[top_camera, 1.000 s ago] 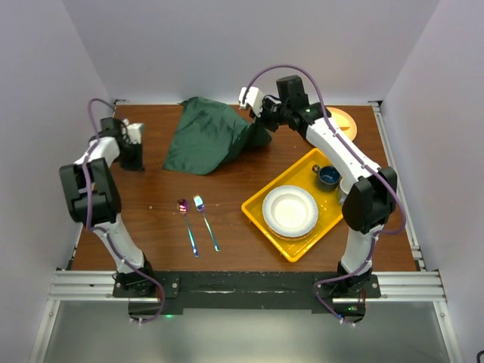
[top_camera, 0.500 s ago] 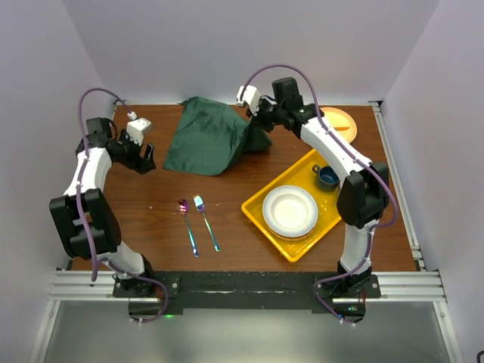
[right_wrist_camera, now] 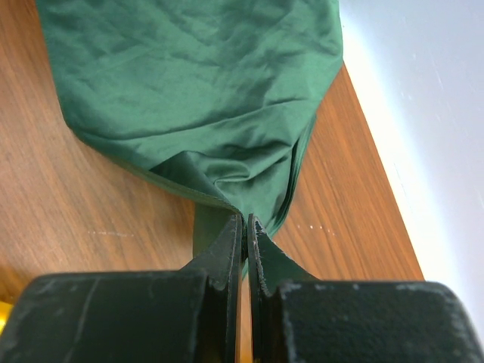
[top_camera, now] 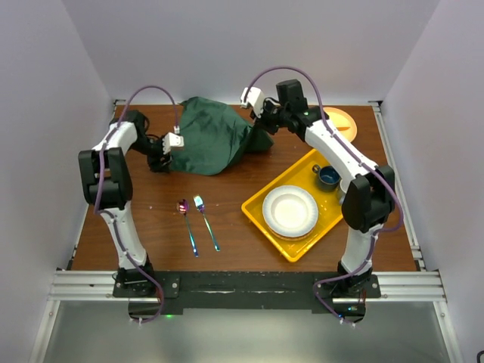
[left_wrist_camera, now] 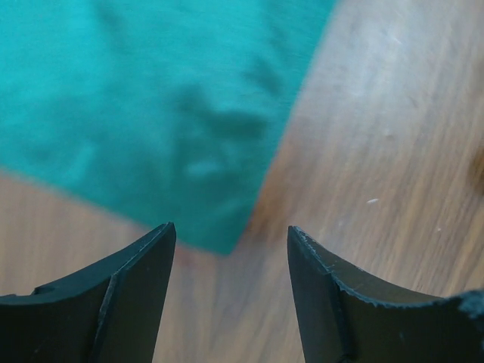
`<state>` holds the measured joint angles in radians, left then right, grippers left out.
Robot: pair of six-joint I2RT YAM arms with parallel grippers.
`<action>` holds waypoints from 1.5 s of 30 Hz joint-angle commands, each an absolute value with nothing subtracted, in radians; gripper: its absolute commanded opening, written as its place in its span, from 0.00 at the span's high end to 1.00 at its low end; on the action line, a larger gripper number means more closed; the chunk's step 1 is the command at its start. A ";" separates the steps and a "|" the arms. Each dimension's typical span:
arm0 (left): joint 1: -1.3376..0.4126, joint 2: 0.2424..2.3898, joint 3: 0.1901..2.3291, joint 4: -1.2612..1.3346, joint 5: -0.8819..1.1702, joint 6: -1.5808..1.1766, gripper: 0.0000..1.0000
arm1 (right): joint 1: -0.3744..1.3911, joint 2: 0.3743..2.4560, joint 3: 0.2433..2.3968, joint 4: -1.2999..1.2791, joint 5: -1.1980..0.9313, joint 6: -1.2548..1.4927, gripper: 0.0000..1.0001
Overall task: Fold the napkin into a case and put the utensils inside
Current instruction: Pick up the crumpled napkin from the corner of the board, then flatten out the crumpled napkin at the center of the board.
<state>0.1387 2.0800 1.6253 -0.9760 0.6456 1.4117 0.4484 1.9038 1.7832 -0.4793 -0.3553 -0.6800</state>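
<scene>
The dark green napkin (top_camera: pixel 212 140) lies bunched at the back middle of the table. My right gripper (top_camera: pixel 262 130) is shut on its right corner; in the right wrist view the cloth (right_wrist_camera: pixel 197 83) fans out from the pinched fingertips (right_wrist_camera: pixel 246 223). My left gripper (top_camera: pixel 162 160) stands open at the napkin's near-left corner. In the left wrist view that corner (left_wrist_camera: pixel 151 98) lies just beyond the gap between the fingers (left_wrist_camera: pixel 231 234), with nothing held. The iridescent spoon (top_camera: pixel 187 223) and fork (top_camera: pixel 206 221) lie side by side on the wood nearer the front.
A yellow tray (top_camera: pixel 261 212) at the right holds a white plate (top_camera: pixel 290 210) and a blue cup (top_camera: pixel 328 176). An orange plate (top_camera: pixel 340 121) sits at the back right corner. Walls close the table on three sides.
My left arm has swung from the far left edge across to the napkin's near-left corner, and its gripper has gone from shut to open. The right gripper stays pinched on the cloth.
</scene>
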 commanded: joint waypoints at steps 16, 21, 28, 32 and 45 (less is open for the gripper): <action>0.107 2.227 1.703 -0.974 0.483 1.588 0.62 | 0.433 1.861 1.796 -0.468 -0.350 -0.678 1.00; 0.101 2.252 1.724 -0.939 0.462 1.519 1.00 | 0.434 1.873 1.804 -0.459 -0.344 -0.672 1.00; 0.115 2.079 1.724 -0.687 0.567 1.065 1.00 | 0.434 1.879 1.821 -0.318 -0.264 -0.549 1.00; 0.176 1.947 1.727 -0.536 0.610 0.679 1.00 | 0.433 1.879 1.861 -0.207 -0.204 -0.442 1.00; 0.262 1.343 1.513 -0.083 0.519 0.170 1.00 | 0.439 1.777 2.025 0.112 -0.181 -0.259 1.00</action>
<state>0.2775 1.4757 1.5429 -0.2420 0.5827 0.3466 0.4374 1.8832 1.9636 -0.0547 -0.1680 -0.3405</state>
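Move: The napkin's near-left corner lies almost between the open left fingers, about 2 cm ahead, 1 cm left and 4 cm below the left gripper. From that gripper the spoon is some 21 cm back and 9 cm right, the fork 20 cm back and 15 cm right, both about 5 cm below. From the right gripper, already holding the napkin's other part, the free corner is about 31 cm left, 5 cm back and 21 cm lower. Bring the left gripper down about 3 cm onto the napkin's near-left corner and close the fingers to pinch it. Keeping that pinch, slide forward a little, then lift fast, some 35 cm, drawing back late while tilting up and turning counter-clockwise. Keep the right grip, still at first, then raise it with the left, forward too, tilting up. ##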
